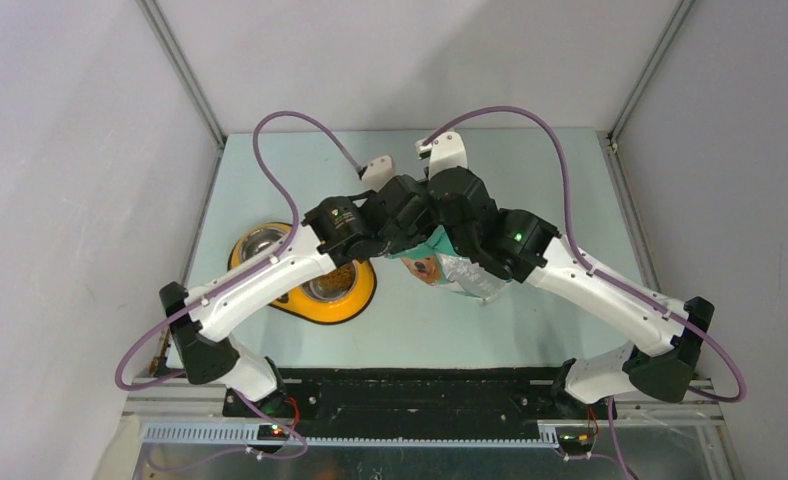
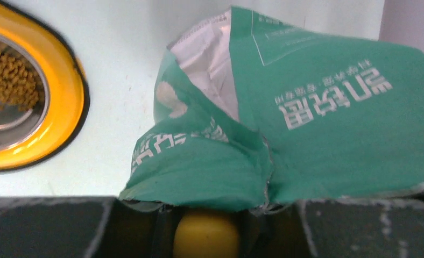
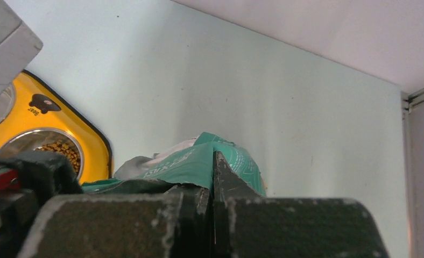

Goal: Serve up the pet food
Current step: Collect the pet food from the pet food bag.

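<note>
The pet food [image 2: 8,75] is a heap of brown kibble in one steel bowl of a yellow feeder [image 1: 362,300], also seen as pet food [image 3: 63,150] in the right wrist view. A crumpled green bag [image 1: 460,268] lies right of the feeder, under both wrists. My left gripper [image 2: 205,207] is closed round a yellow-orange rounded handle [image 2: 205,235], the scoop's by its look. The bag [image 2: 317,123] drapes over the part ahead of the jaws and hides it. My right gripper [image 3: 212,199] is shut, pinching a fold of the bag's rim [image 3: 199,161].
The feeder's second bowl [image 1: 260,242] at the far left shows bare steel. Grey walls enclose the pale green table [image 1: 530,170] on three sides. The left arm's white camera housing [image 3: 5,48] crowds the right wrist view's upper left.
</note>
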Tool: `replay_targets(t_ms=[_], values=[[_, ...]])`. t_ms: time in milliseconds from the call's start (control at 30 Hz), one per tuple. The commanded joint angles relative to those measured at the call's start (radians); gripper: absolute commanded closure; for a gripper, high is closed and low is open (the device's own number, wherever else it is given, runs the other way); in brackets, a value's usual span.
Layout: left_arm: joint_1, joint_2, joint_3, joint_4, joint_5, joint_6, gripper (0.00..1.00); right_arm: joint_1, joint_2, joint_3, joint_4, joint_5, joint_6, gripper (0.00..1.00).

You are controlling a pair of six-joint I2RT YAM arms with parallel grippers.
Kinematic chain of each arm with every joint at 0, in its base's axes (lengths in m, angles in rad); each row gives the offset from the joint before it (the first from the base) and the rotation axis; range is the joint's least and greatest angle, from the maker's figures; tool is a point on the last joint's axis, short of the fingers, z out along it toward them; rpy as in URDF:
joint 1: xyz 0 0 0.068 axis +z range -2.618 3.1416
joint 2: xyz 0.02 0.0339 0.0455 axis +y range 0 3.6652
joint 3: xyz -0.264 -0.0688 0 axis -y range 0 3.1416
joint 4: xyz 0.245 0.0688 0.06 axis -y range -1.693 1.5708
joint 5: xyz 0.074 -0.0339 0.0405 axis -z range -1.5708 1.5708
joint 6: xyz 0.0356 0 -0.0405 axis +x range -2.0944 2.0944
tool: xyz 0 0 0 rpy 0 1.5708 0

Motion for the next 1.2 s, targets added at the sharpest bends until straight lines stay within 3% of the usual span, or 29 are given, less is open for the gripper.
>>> replay_targets(t_ms=[0, 133, 267, 400, 767, 1000, 1167], values=[[0.078, 0.009, -0.212, 0.191, 0.115, 0.155, 1.00, -0.062, -0.084, -0.023, 0.001, 0.085, 0.140, 1.00], [0.126, -0.085, -0.447, 0.578, 0.259, 0.196, 1.00, -0.093, -0.127, -0.112, 0.053, 0.064, 0.206, 1.00], [0.148, -0.171, -0.557, 0.749, 0.234, 0.184, 1.00, -0.130, -0.136, -0.141, 0.058, 0.047, 0.256, 1.00], [0.179, -0.265, -0.688, 0.948, 0.320, 0.143, 1.00, -0.148, -0.143, -0.157, 0.059, 0.054, 0.275, 1.00], [0.188, -0.570, -0.898, 1.012, 0.266, 0.003, 1.00, -0.130, -0.180, -0.164, 0.065, 0.028, 0.262, 1.00], [0.194, -0.695, -0.949, 1.001, 0.250, -0.031, 1.00, -0.080, -0.192, -0.164, 0.085, 0.060, 0.192, 1.00], [0.200, -0.762, -0.907, 0.911, 0.232, -0.013, 1.00, -0.049, -0.182, -0.162, 0.127, 0.090, 0.125, 1.00]])
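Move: The left gripper, holding the yellow scoop, is at the pet food bag's mouth; the bag's middle lies about 11 cm to its right, 1 cm back and some 14 cm below. The right gripper, pinching the bag's rim, is roughly 6 cm ahead, 3 cm right and 8 cm above the left. The bowl with food is about 14 cm left, 3 cm back and 25 cm down. From the right gripper, the bag's middle lies some 7 cm back, 9 cm right and 22 cm below. Push the left gripper with the scoop about 3.5 cm forward and a little down into the bag, then draw it back, left and up, some 5 cm each way, swinging the fingers up and rightward until nearly level. Keep the rim pinched in the right gripper, dipping it and rolling its left side up, then shifting it a little right. ##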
